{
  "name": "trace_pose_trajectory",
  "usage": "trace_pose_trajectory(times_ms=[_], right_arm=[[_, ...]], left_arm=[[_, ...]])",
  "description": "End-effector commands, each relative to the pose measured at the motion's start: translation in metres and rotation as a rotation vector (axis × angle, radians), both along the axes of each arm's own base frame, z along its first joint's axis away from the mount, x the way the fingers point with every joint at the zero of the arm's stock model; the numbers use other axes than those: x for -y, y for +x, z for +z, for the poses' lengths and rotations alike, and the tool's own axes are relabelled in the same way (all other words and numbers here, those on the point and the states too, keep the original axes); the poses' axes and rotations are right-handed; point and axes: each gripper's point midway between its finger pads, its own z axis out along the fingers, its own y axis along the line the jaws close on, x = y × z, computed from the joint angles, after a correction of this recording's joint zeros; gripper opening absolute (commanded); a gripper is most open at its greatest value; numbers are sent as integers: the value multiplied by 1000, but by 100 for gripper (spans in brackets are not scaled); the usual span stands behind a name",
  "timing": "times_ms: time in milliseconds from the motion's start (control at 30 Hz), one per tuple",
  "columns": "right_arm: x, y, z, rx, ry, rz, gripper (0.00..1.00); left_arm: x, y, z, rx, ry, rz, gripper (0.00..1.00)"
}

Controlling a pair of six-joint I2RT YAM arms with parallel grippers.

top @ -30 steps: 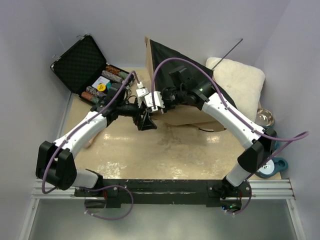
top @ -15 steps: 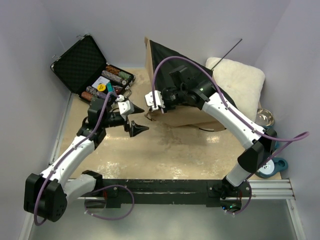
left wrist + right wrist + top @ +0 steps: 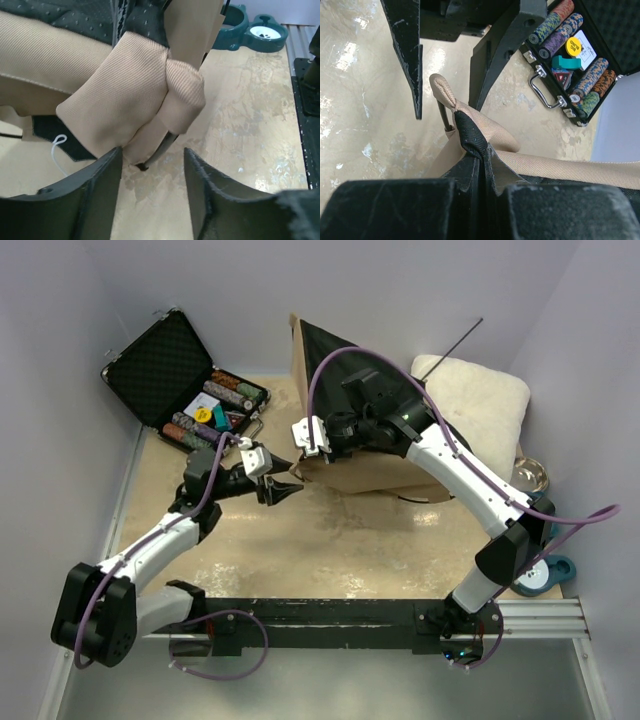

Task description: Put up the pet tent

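The pet tent lies half collapsed at the back of the table, tan fabric with a black underside, and one thin black pole sticks out behind it. My right gripper is shut on a black fabric edge at the tent's near corner and holds it up off the table. A pole end pokes out of the tan corner sleeve. My left gripper stands open around that corner. The pole tip is close to its left finger, and both it and the tan corner sit between the jaws.
An open black case with poker chips stands at the back left. A white fluffy cushion lies at the back right. Below it by the right wall are a metal bowl and a teal bowl stand.
My left gripper pulled back to the left from the tent corner, then came back toward it, and its jaws have narrowed. The right gripper has kept its hold.
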Motion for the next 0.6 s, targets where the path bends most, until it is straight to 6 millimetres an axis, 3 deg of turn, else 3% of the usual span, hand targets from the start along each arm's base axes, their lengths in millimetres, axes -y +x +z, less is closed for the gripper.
trace_pose_trajectory(times_ms=[0,233,467,567], right_arm=[[-5,-3,20,-5,51,10,0],[-4,-2,17,-2,48,3,0],[-2,-1,-11,-27,2,0,0],[0,-1,-24,-35,-23,1,0]], left_arm=[[14,2,28,94,-73,-38,51],[17,3,31,56,-116,-34,0],[22,0,61,15,-150,-62,0],[24,0,65,27,-121,-67,0]])
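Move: The left fingers, half open and pointing right, straddle the near side of the tent's tan corner with the pole end in it; its middle lies about 2 cm farther right, level fore and aft, some 1 cm higher. The right hand's pinched black edging is roughly 2 cm ahead, 6 cm right and 4 cm above. The chip case lies about 16 cm ahead, 19 cm left and 18 cm below. From the right hand the tan corner is about 2 cm back, 4 cm left and 3 cm below. Left fingers shut on the tan corner of the tent, pinching its fabric and the pole end from half open to almost closed, while the hand eases about 1.5 cm right towards the right gripper. Once shut, it lifts with the pinched corner, rising a bit over 1.5 cm in all and turning only about 5 degrees. The right hand stays in place and keeps its pinch on the black edging. ##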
